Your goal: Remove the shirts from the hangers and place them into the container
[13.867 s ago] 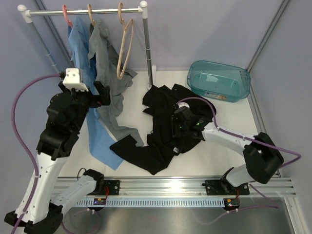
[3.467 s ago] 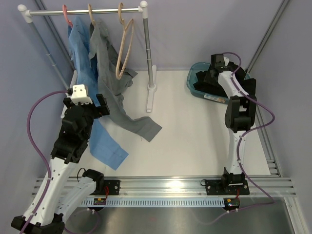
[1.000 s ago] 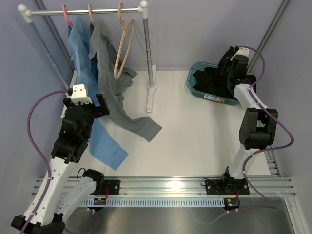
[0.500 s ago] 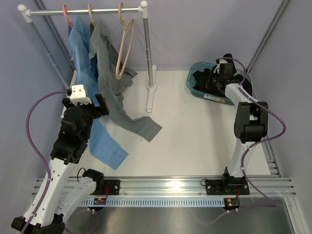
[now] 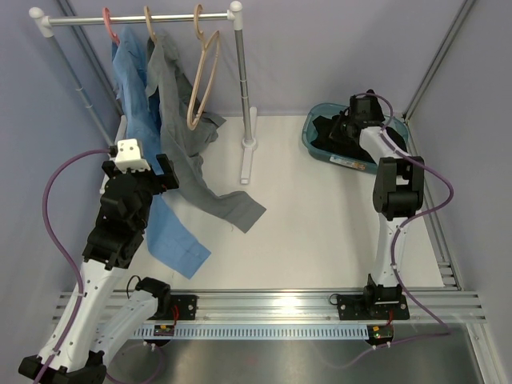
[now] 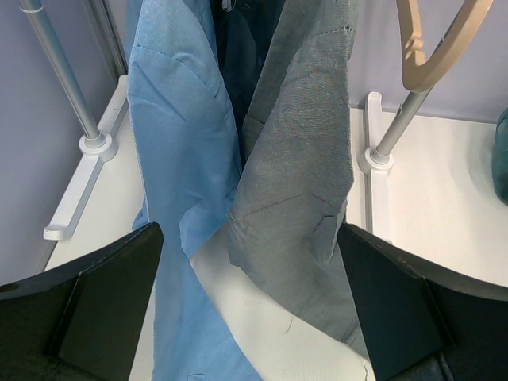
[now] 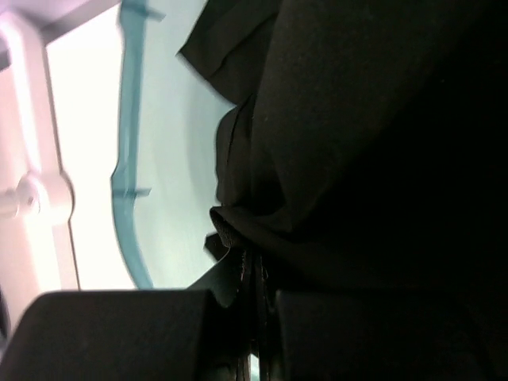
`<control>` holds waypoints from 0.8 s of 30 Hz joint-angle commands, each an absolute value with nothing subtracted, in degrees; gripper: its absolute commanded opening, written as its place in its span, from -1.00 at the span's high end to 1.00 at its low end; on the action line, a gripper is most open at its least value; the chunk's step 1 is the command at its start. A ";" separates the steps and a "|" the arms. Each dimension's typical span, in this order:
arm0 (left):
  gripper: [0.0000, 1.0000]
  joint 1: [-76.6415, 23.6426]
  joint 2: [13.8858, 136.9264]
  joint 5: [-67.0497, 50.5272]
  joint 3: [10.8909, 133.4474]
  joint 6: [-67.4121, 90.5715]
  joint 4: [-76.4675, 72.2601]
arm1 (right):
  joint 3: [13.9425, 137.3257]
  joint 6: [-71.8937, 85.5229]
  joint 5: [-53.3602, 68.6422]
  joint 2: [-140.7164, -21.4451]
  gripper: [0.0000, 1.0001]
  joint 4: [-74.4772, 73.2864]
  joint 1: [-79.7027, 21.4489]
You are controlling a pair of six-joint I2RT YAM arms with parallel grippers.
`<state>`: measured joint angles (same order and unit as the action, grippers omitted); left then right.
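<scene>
A light blue shirt and a grey shirt hang from the rail on a pink hanger and a tan hanger. A second tan hanger hangs bare. My left gripper is open in front of both shirts, the blue shirt and grey shirt lying between and beyond its fingers. The black shirt lies bunched in the teal container. My right gripper is down inside it, shut on a fold of black shirt.
The white-and-metal rail stands at the back left, its right post and foot on the table. The grey shirt's tail trails over the table. The blue shirt's hem reaches the near left.
My right arm has swung from the tub's far right rim leftward and down over the tub, black shirt still pinched. The left arm and hanging shirts have not moved in the last few seconds.
</scene>
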<state>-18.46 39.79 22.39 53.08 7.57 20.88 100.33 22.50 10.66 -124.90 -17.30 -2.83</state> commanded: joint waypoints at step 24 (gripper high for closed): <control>-0.98 -18.11 40.25 23.20 53.00 8.26 17.58 | 128.30 15.29 -20.55 -124.44 -0.49 -30.05 -1.41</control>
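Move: The right hand, with the black shirt pinched in its shut fingers, is already over the container: the container's middle lies about 2 cm back, 3 cm to the right and 4 cm below it. The clothes rack's near foot stands some 30 cm to this hand's left, 7 cm back and 8 cm lower. From the idle left hand, the container is roughly 27 cm ahead, 56 cm to the right and 27 cm below. The right hand first eases about 2 cm down into the container, and a little forward and right, still carrying the bunched end of the black shirt, and at the bottom its fingers start to open and let the cloth go. Opening on to about three quarters, it then lifts some 17 cm up out of the container, drifting about 5 cm right and slightly forward, with the fingers tipping upward and the hand turning clockwise. ##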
